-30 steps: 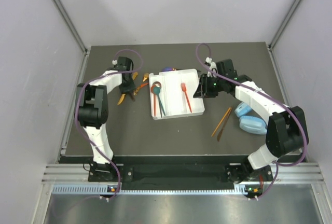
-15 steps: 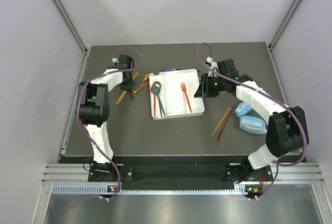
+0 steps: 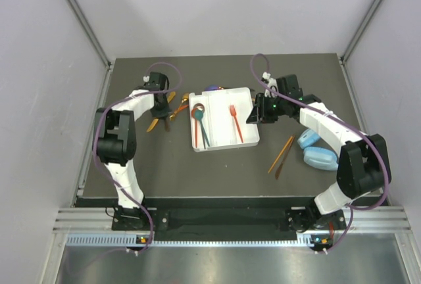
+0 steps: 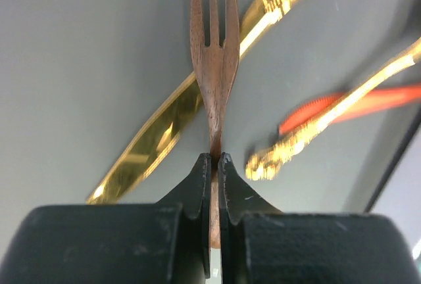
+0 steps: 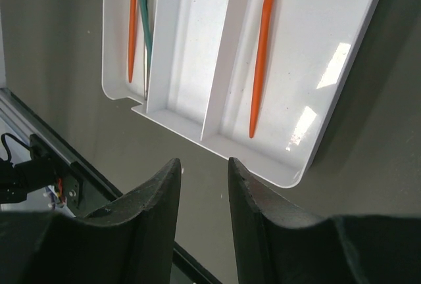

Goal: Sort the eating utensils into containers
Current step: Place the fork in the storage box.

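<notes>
In the left wrist view my left gripper [image 4: 215,160] is shut on the handle of a brown fork [image 4: 214,54], whose tines point away over the dark mat. From above, the left gripper [image 3: 162,110] sits in a small pile of gold and orange utensils [image 3: 174,105] left of the white tray [image 3: 245,141]. The tray holds an orange fork [image 5: 262,54] in one compartment, and a teal and an orange spoon [image 5: 139,27] in another. My right gripper [image 5: 204,169] stands open and holds nothing, just off the tray's right edge.
A gold knife [image 4: 164,123], a gold utensil [image 4: 309,133] and a red one [image 4: 375,100] lie close round the held fork. Two orange-brown sticks [image 3: 281,155] lie right of the tray, with light-blue plastic cases beside them.
My left gripper has shut on the brown fork in the pile. The right arm has barely moved.
</notes>
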Action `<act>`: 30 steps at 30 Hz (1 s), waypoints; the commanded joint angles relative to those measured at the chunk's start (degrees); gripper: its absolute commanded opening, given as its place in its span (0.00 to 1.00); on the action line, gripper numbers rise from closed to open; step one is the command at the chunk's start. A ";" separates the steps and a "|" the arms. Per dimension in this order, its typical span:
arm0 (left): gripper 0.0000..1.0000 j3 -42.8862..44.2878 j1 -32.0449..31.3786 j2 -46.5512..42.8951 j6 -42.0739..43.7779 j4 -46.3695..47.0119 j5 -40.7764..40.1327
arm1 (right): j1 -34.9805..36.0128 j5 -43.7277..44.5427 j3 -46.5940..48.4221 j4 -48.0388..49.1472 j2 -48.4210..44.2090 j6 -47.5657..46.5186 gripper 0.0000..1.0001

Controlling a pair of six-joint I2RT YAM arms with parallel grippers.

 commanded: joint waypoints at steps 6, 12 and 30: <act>0.00 10.06 -5.24 -12.49 6.21 -11.16 4.33 | -1.23 -0.62 -0.79 2.90 0.74 0.27 0.35; 0.00 17.09 -13.67 -10.48 4.28 -12.93 10.50 | -2.02 4.29 -0.61 2.47 -1.10 1.50 0.35; 0.00 25.54 -29.34 7.19 -8.90 -1.15 14.71 | -11.33 25.48 -1.67 -0.35 -20.61 3.52 0.35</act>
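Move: The brown fork is already pinched in my left hand, barely off the table. The storage box's right compartment, with the orange fork in it, lies some 30 cm to my right and about 2 cm back; the teal spoon in the left compartment is about 16 cm right and 4 cm back. A gold knife lies just under my fingers, some 2 cm ahead, and a gold spoon 7 cm right, 2 cm ahead. From my right hand that compartment is about 8 cm ahead, 7 cm left and 12 cm down. With the brown fork still pinched, my left hand swings about 28 cm right in a high arc, climbing some 16 cm and then sinking about 10 cm towards the box's right compartment, its wrist turning some 30 degrees clockwise. My right hand clears away from the box, going right and up, with its fingers tipping upward and turning clockwise. ##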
